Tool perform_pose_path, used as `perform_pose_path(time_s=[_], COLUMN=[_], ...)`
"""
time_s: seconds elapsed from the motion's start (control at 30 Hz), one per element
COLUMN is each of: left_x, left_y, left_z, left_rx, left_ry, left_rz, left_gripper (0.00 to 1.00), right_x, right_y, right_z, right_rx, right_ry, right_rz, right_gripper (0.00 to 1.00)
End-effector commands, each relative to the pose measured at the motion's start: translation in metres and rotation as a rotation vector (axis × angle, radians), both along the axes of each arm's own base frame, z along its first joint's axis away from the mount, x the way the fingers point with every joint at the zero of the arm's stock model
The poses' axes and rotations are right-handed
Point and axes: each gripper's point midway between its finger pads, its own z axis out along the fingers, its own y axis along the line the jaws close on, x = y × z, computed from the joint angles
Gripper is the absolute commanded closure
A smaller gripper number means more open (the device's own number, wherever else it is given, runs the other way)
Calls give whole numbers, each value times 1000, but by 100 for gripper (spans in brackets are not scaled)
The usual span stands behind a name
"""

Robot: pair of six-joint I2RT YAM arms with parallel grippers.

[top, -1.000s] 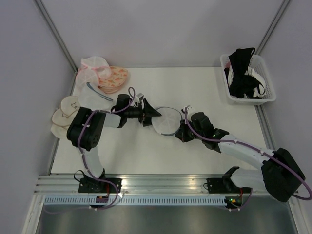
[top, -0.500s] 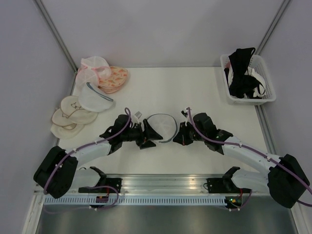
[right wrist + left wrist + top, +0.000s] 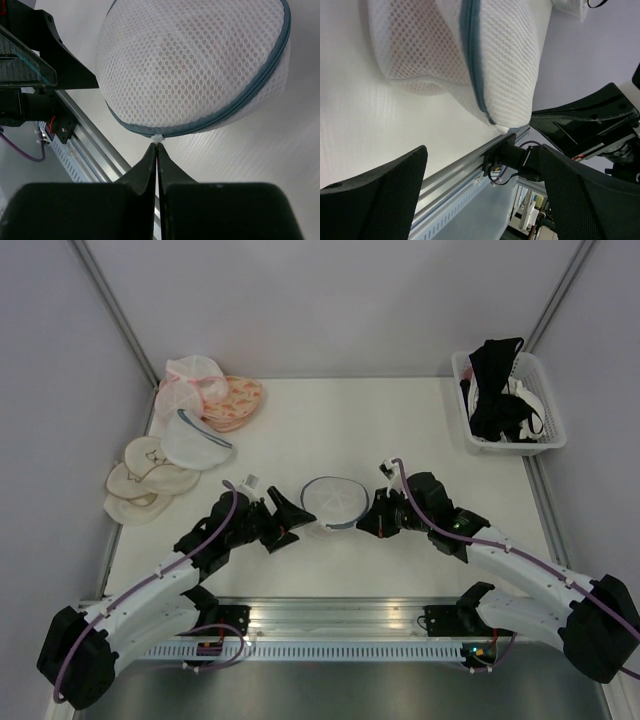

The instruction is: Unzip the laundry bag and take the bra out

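Observation:
The laundry bag, a white mesh dome with a grey-blue zipper rim, is held up over mid-table between both arms. My right gripper is at its right edge; in the right wrist view the gripper is shut on the small white zipper pull under the bag. My left gripper stands open just left of the bag, touching nothing. In the left wrist view the gripper is empty, with the bag beyond its fingers. The bra is hidden inside; only a faint pink tint shows through the mesh.
A white basket of black bras stands at the back right. At the back left lie a pink mesh pouch, an orange patterned bra, another white mesh bag and cream cups. A metal rail runs along the near edge.
My left arm swung toward the near edge, and its gripper opened wider and drew back left from the bag. The bag shifted slightly nearer. The right gripper stayed shut at the rim.

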Motion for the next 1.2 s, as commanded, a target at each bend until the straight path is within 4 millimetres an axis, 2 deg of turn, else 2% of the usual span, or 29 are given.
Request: perform_pose_path(time_s=[0.0, 0.17, 0.37, 0.5, 0.7, 0.77, 0.87, 0.9, 0.97, 1.0, 1.07, 1.1, 1.17], left_x=[-3, -3, -1, 10, 27, 30, 34, 33, 35, 34, 34, 33, 33], left_y=[-3, -22, -43, -50, -56, -60, -68, -72, -77, -80, -81, -81, -79], left_z=[8, 20, 13, 13, 27, 25, 26, 25, 26, 26, 25, 25, 23], left_rx=[-46, -116, -119, -138, -158, -152, -176, -181, -199, -205, -219, -221, -220], left_ry=[73, 88, 116, 100, 55, 58, 53, 55, 47, 48, 41, 40, 38], left_rz=[74, 65, 48, 81, 120, 114, 100, 86, 70, 57, 51, 48, 53], left_gripper=[4, 1, 1, 1, 1, 2, 8, 15, 23, 33, 44, 55, 65], right_x=[-4, -10, -18, -26, -36, -39, -42, -43, -42, -42, -40, -39, -35], right_y=[10, 17, 26, 27, 25, 26, 26, 26, 25, 25, 24, 23, 20], right_z=[18, 17, 18, 13, -1, -3, -8, -9, -10, -10, -11, -11, -14], right_rx=[58, 95, 109, 94, 46, 39, 30, 29, 23, 22, 11, 0, -36], right_ry=[-10, 7, 15, 30, 57, 63, 72, 72, 72, 72, 67, 71, 58], right_rz=[45, 84, 136, 170, 206, 216, 226, 229, 229, 225, 219, 215, 194], right_gripper=[100, 100, 100, 100, 99, 100, 99, 100, 100, 100, 100, 99, 100])
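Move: About 6 cm to the right of the open left hand and 4 cm ahead, roughly level with it, is the near-left part of the laundry bag's zip edge. The bag's middle lies some 10 cm right and 8 cm ahead of that hand, about 3 cm lower. The small white tab, in the right fingers, is roughly 17 cm right and 1 cm ahead of the left hand. For the right hand, that near-left zip edge is about 11 cm to its left and 3 cm ahead. Swinging right by about 7 cm in all, the left hand first eases back a little and dips, then pushes forward some 4 cm to take the zip edge between its wide-open fingers and closes them more than halfway onto band and mesh. The right hand keeps its shut pinch on the white tab, drawing back about 4 cm and left 2 cm towards the left gripper while turning some 10 degrees counter-clockwise. ##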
